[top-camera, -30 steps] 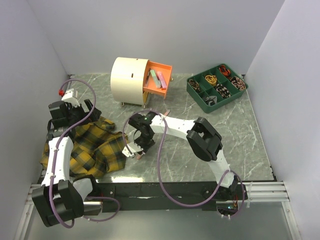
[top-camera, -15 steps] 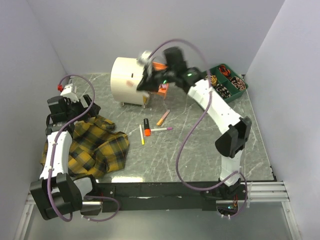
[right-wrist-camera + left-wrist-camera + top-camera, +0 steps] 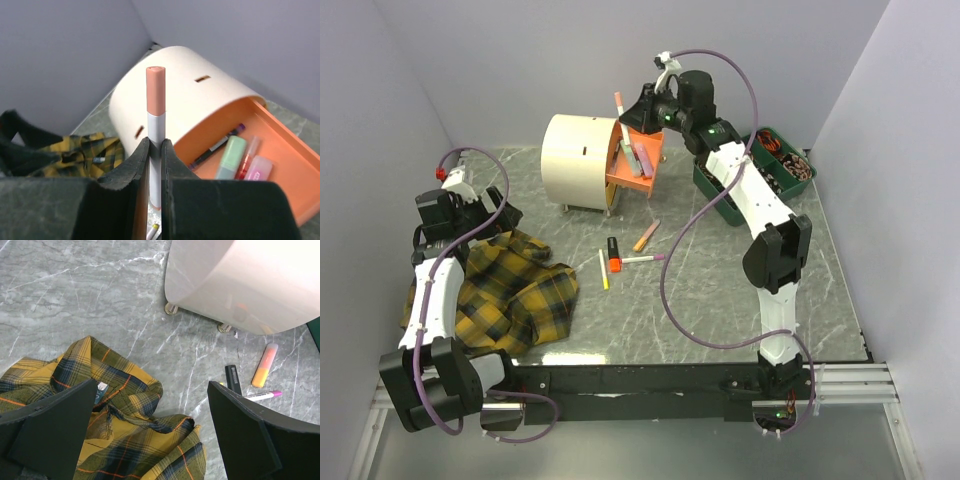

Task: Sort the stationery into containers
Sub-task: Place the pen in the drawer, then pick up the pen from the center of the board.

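My right gripper (image 3: pixel 634 116) (image 3: pixel 155 146) is shut on a white pen with a peach cap (image 3: pixel 618 108) (image 3: pixel 156 115), held upright above the open orange drawer (image 3: pixel 655 140) (image 3: pixel 295 165) of the cream chest (image 3: pixel 576 158) (image 3: pixel 175 85). A green highlighter (image 3: pixel 231 157), a pink one (image 3: pixel 258 168) and a dark pen (image 3: pixel 217 146) lie in the drawer. On the table lie an orange highlighter (image 3: pixel 645 237) (image 3: pixel 264 365), a black marker (image 3: pixel 614 254) (image 3: pixel 232 379), a pink-tipped pen (image 3: pixel 642 259) (image 3: pixel 262 395) and a yellow pen (image 3: pixel 603 270). My left gripper (image 3: pixel 465 215) (image 3: pixel 152 415) hangs open above the plaid cloth.
The yellow-black plaid cloth (image 3: pixel 510 290) (image 3: pixel 125 430) is bunched at the left front of the table. A green compartment tray (image 3: pixel 718 198) with small items stands at the back right, partly behind my right arm. Grey walls close in the table on three sides.
My right arm has risen from the table's middle and swung back over the orange drawer with the pen. The loose pens and markers it covered now show. The left arm barely moved.
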Controlling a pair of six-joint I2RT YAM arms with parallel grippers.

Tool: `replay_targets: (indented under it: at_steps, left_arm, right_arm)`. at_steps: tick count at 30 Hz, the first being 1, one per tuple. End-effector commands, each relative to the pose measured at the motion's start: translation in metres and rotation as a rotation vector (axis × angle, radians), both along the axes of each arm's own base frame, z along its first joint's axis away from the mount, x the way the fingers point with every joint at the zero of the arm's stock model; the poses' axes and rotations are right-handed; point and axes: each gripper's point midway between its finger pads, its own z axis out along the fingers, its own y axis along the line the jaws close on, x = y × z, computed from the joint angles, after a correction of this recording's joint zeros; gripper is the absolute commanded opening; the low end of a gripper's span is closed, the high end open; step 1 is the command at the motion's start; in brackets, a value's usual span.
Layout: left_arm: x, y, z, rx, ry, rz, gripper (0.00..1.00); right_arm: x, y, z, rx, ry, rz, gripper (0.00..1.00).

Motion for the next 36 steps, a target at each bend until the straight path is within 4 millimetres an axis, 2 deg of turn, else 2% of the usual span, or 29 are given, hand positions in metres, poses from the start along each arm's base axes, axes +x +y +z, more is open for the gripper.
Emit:
replay_targets:
  at_steps: [1,11,12,15,17,18,20,21,22,23,24,25,26,27,28,29,30,31,32,33,34,35,36]
  left_arm:
    - [0.002,-0.002,0.020,0.008,-0.061,-0.007,0.99]
    - [-0.001,0.002,0.019,0.019,-0.062,0.008,1.00]
    - [0.000,0.001,0.018,0.016,-0.059,0.007,0.99]
    - [0.001,0.001,0.020,0.013,-0.063,0.005,0.99]
    - [0.002,0.002,0.021,0.012,-0.068,0.008,0.99]
    - [0.002,0.001,0.021,0.010,-0.071,0.008,0.99]
    - [0.002,0.000,0.021,0.009,-0.074,0.006,0.99]
    - [0.002,0.000,0.021,0.007,-0.075,0.005,0.99]
    - [0.002,0.000,0.021,0.006,-0.076,0.006,1.00]
    - [0.002,0.000,0.022,0.006,-0.078,0.004,1.00]
    - [0.001,0.001,0.023,0.009,-0.082,0.009,0.99]
    - [0.001,0.000,0.023,0.009,-0.083,0.007,0.99]
    - [0.001,0.000,0.024,0.008,-0.086,0.006,1.00]
    - [0.000,0.000,0.024,0.009,-0.088,0.008,1.00]
    - [0.000,0.000,0.025,0.010,-0.090,0.009,0.99]
    - [0.000,-0.001,0.024,0.007,-0.089,0.007,1.00]
    - [-0.001,0.000,0.025,0.008,-0.093,0.010,0.99]
    - [-0.001,0.000,0.025,0.009,-0.093,0.015,0.99]
    - [-0.001,0.000,0.026,0.008,-0.094,0.014,1.00]
    - [-0.002,-0.001,0.026,0.006,-0.097,0.012,0.99]
    - [-0.002,0.000,0.027,0.007,-0.096,0.016,1.00]
    - [-0.003,-0.001,0.026,0.006,-0.096,0.015,1.00]
    - [-0.004,-0.001,0.027,0.004,-0.099,0.017,1.00]
  right_arm:
    - [0.032,-0.018,-0.014,0.028,0.064,-0.197,0.00]
    - [0.048,-0.031,-0.062,-0.048,0.155,-0.311,0.00]
    - [0.048,-0.032,-0.065,-0.054,0.158,-0.318,0.16]
    - [0.045,-0.032,-0.062,-0.055,0.155,-0.315,0.48]
    - [0.043,-0.031,-0.056,-0.052,0.140,-0.293,0.55]
    - [0.037,-0.029,-0.046,-0.041,0.123,-0.272,0.57]
    - [0.031,-0.026,-0.035,-0.039,0.092,-0.233,0.58]
    - [0.025,-0.025,-0.024,-0.034,0.065,-0.205,0.58]
    - [0.011,-0.015,-0.015,-0.020,0.044,-0.111,0.57]
    - [0.001,-0.009,-0.016,-0.048,0.009,-0.047,0.58]
    - [-0.012,-0.006,-0.007,-0.057,-0.021,0.003,0.57]
    - [-0.031,0.008,-0.011,-0.086,-0.019,0.060,0.57]
    - [-0.043,0.012,-0.029,-0.154,-0.041,0.107,0.56]
    - [-0.062,0.014,-0.021,-0.181,-0.087,0.143,0.54]
    - [-0.089,0.033,-0.030,-0.228,-0.115,0.220,0.53]
    - [-0.103,0.034,-0.063,-0.321,-0.140,0.262,0.53]
    - [-0.125,0.036,-0.055,-0.337,-0.195,0.292,0.53]
    - [-0.139,0.041,-0.063,-0.358,-0.221,0.322,0.53]
    - [-0.164,0.049,-0.094,-0.405,-0.200,0.377,0.53]
    - [-0.176,0.049,-0.097,-0.408,-0.195,0.385,0.53]
    - [-0.184,0.051,-0.109,-0.416,-0.156,0.393,0.53]
    - [-0.196,0.056,-0.124,-0.412,-0.078,0.404,0.53]
    - [-0.199,0.059,-0.144,-0.427,-0.006,0.412,0.51]
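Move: The right hand holds the peach-and-white pen roughly upright. The open orange drawer's middle is about 4 cm ahead, 4 cm to its right and 13 cm below. In it the green marker lies about 3 cm ahead and 3 cm to the hand's right, the pink marker 3 cm ahead and 6 cm right; the drum's middle is some 10 cm left, 4 cm ahead and 20 cm below. From the left hand the drawer is about 12 cm ahead, 28 cm right and slightly above. The right hand carries the pen down about 6.5 cm and forward about 4 cm, easing a little right, its wrist turning about 15 degrees clockwise as it comes in over the open drawer, and there the fingers spread to let go of the pen. Now empty and still open, the hand pulls away fast, some 20 cm back towards the base with a lesser drift left and down, the wrist swinging back counter-clockwise and rolling its left side down as it heads over the stationery still on the table. ##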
